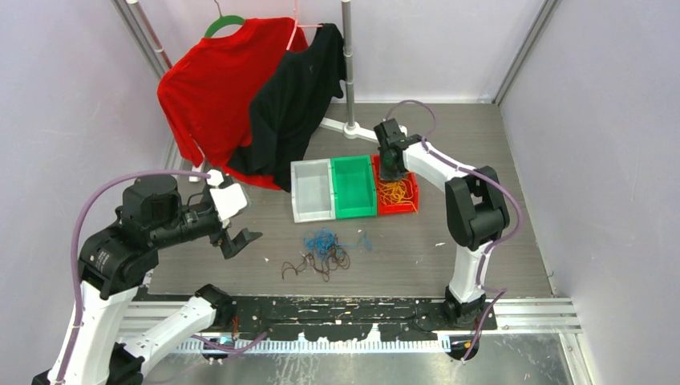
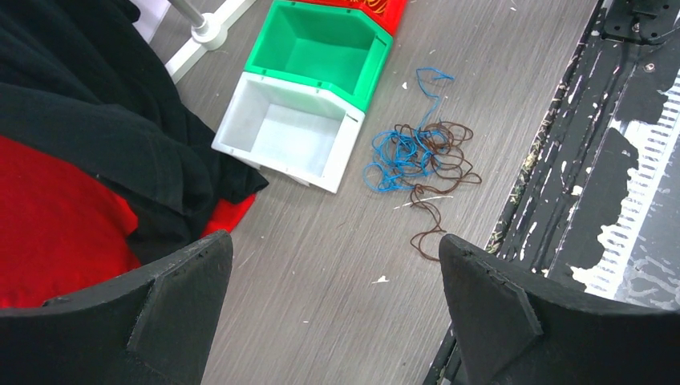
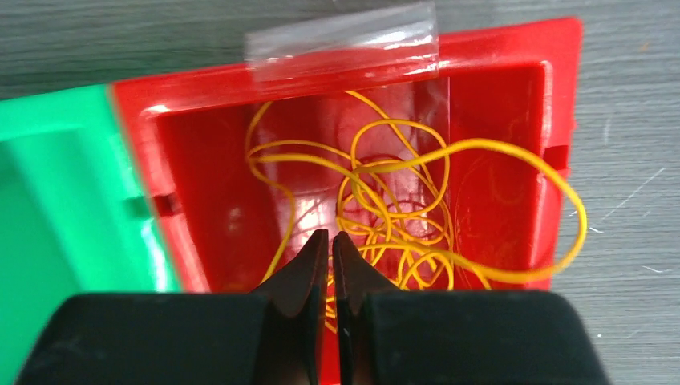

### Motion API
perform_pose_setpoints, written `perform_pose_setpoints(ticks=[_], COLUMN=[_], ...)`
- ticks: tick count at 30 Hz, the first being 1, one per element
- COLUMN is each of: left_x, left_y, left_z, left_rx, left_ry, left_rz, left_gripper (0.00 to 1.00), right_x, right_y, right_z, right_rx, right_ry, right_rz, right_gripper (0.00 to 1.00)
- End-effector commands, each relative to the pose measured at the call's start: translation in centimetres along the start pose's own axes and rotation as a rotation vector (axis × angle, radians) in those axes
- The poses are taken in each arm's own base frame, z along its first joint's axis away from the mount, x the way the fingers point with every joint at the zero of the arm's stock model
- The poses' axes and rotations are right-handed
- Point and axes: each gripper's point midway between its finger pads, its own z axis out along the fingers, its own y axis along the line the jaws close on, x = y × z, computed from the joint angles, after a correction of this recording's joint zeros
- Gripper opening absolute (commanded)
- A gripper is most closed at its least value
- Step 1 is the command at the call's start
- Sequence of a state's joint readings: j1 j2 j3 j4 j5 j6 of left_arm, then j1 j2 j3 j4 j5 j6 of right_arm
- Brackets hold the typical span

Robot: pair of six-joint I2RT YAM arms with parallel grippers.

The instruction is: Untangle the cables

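Note:
A yellow cable (image 3: 401, 200) lies coiled in the red bin (image 3: 192, 88), with one loop hanging over the bin's right wall. My right gripper (image 3: 330, 234) hangs just above it, its jaws closed to a hairline gap; whether a strand is pinched I cannot tell. In the top view the gripper (image 1: 390, 172) stands over the same bin (image 1: 409, 208). A blue cable (image 1: 322, 241) and a dark brown cable (image 1: 317, 265) lie tangled together on the table. My left gripper (image 2: 333, 265) is wide open and holds nothing, raised to the left of the tangle (image 2: 417, 156).
A green bin (image 1: 354, 160) and a white bin (image 1: 311, 215) sit side by side left of the red one. A red shirt (image 1: 208, 88) and a black shirt (image 1: 297, 96) hang from a rack at the back left, its pole base (image 1: 350, 127) behind the bins.

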State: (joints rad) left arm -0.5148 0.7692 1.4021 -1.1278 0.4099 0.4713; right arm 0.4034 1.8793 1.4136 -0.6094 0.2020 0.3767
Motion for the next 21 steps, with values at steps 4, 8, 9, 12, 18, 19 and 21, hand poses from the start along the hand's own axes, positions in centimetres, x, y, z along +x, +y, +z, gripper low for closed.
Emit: perform_pose_setpoints(ticks=[4,8,9,12,18,19,21], left_x=[-0.3,-0.1,0.0,0.6,1.6,1.8,2.5], left_y=[0.4,0.4,0.5,0.6,0.3,0.3,0.2], left_z=[-0.1,0.0,0.0,0.2,1.3,1.6,2.1], left_rx=[-0.024,-0.024,-0.026,-0.035,-0.015,-0.012,-0.004], left_ry=[-0.014,-0.004,0.0,0.017,0.035,0.043,0.065], left_rz=[0.005,0.003,0.002,-0.003,-0.043,-0.054,-0.072], left_gripper=[0.99,1.0,1.0,0.99,0.99,0.99,0.99], right_x=[-1.2,-3.5,-4.2,-6.0,-5.7,-5.0,-3.6], right_y=[-0.8,-0.4,-0.2,0.5,1.3,1.6,2.0], right_z=[1.6,-1.3,-2.6,-6.3,-12.3,-12.8,-13.6], right_rx=[0.039,0.004,-0.013,-0.083,-0.154,-0.159,-0.161], right_ry=[-0.059,-0.116,-0.141,-0.219,-0.31,-0.312,-0.311], right_rz=[0.073,0.076,0.081,0.105,0.083,0.066,0.032], right_gripper=[0.1,0.23,0.26,0.37,0.57,0.6,0.62])
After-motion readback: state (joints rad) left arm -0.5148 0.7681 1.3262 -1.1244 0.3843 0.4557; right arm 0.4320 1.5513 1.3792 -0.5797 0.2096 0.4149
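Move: The yellow cables in the red bin lie right under the nearly shut right fingertips, about 4 cm below, 2 cm back and 1 cm to the right. From that hand the green bin is centred some 9 cm left and 1 cm back; the blue cable lies around 16 cm left and 13 cm back, about 6 cm down. From the left hand the yellow cables are roughly 25 cm ahead, 28 cm right and 31 cm below. With its fingertips all but shut, the right hand dips about 3 cm further down into the red bin, seeming to press on the yellow cables, then reverses and climbs clear some 15 cm from its lowest point, opening to a bit over half and tilting the fingertips up and forward. The left hand, wide open, sinks nearly 3 cm late on. ##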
